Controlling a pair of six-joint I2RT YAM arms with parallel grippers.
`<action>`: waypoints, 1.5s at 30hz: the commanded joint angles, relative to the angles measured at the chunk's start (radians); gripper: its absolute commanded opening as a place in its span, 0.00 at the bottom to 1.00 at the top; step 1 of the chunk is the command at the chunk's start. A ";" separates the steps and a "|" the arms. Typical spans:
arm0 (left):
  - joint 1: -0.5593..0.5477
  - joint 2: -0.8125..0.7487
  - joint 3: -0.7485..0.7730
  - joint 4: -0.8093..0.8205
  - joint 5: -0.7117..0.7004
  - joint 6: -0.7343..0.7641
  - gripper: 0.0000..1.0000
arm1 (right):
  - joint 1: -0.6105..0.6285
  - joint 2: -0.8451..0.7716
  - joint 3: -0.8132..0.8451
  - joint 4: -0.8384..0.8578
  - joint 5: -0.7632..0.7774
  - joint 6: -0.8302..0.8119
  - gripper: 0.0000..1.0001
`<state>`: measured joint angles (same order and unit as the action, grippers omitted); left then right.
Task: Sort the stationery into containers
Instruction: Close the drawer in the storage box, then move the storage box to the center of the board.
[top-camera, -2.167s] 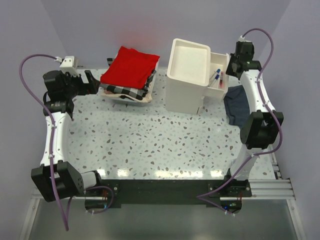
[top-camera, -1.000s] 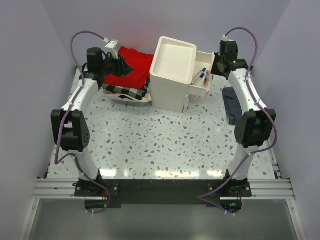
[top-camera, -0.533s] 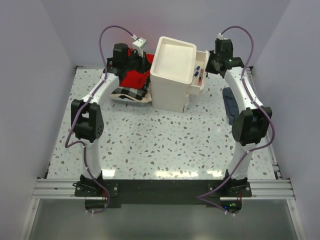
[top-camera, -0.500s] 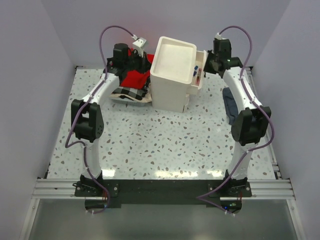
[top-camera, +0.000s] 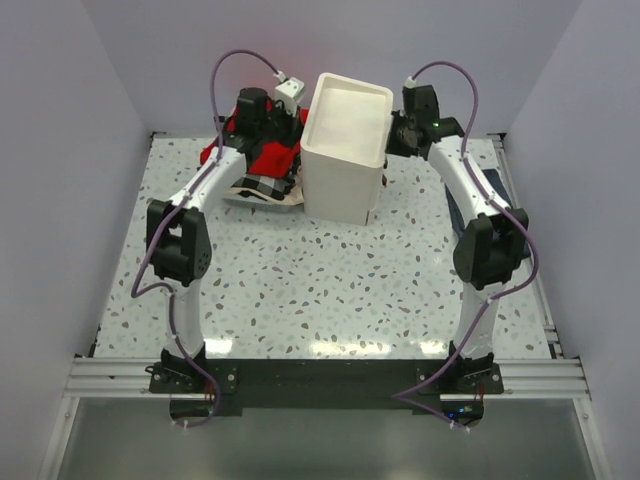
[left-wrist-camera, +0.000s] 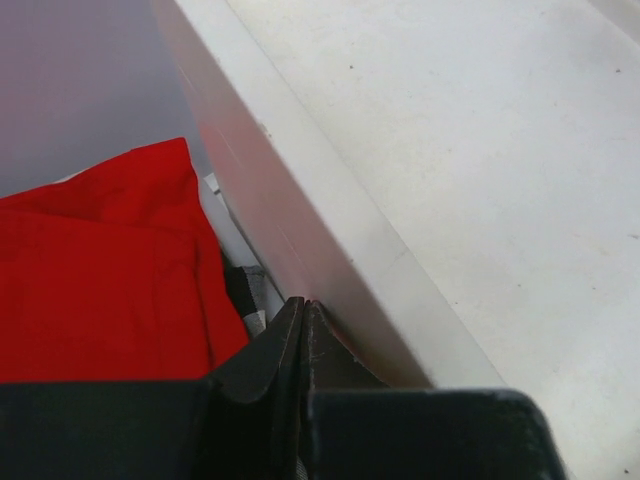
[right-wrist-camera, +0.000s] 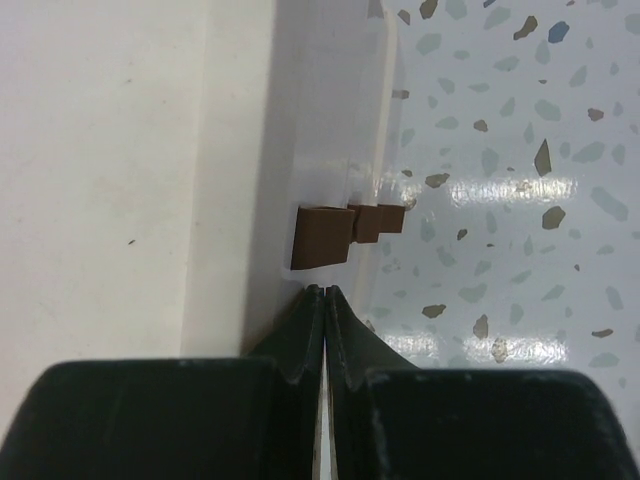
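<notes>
The containers are the drawers of a tall white box unit (top-camera: 345, 150) at the back middle of the table, and all are pushed in. Their small brown handles (right-wrist-camera: 322, 238) line the unit's right face. My right gripper (top-camera: 393, 135) is shut and empty, its tips (right-wrist-camera: 325, 292) just below the nearest handle against that face. My left gripper (top-camera: 296, 124) is shut on nothing, its tips (left-wrist-camera: 303, 302) against the unit's upper left edge (left-wrist-camera: 330, 230). No stationery shows in any view.
A stack of red and checked folded cloths (top-camera: 262, 165) lies just left of the unit, under my left arm; the red cloth (left-wrist-camera: 100, 280) fills the left of the left wrist view. A dark blue-grey cloth (top-camera: 493, 186) lies mostly under my right arm. Speckled tabletop (right-wrist-camera: 500, 150).
The drawer that stood open on the unit's right with pens in it is now pushed in, my right gripper moving left with it. My left gripper closed and came up against the unit's left side.
</notes>
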<state>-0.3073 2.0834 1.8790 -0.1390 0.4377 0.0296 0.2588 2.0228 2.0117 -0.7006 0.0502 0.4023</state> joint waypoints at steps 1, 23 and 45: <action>-0.069 -0.048 0.029 -0.037 -0.139 0.068 0.04 | 0.010 0.017 0.076 0.009 0.059 -0.035 0.00; -0.044 -0.415 -0.360 -0.263 0.018 0.159 0.00 | -0.145 0.577 0.449 0.701 -0.145 0.027 0.18; -0.047 -0.131 -0.097 -0.212 -0.155 0.270 0.00 | -0.205 0.628 0.260 1.303 -0.858 0.476 0.24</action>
<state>-0.3500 1.9232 1.7031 -0.4316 0.3161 0.2844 0.0376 2.7697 2.3219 0.4110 -0.5308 0.7383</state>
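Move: The storage box stands between the hands, its drawer already shut: its middle is about 9 cm left, 3 cm ahead and 10 cm below the right hand, and roughly 9 cm right, level and 11 cm below the left. The drawer front is some 2 cm left, 3 cm ahead and 7 cm below the right hand; the red cloth lies about 8 cm left, 3 cm ahead and 10 cm below the left hand. Right hand reaches some 20 cm forward past the storage box, sinking, fingers parting; left backs off, then sinks. ##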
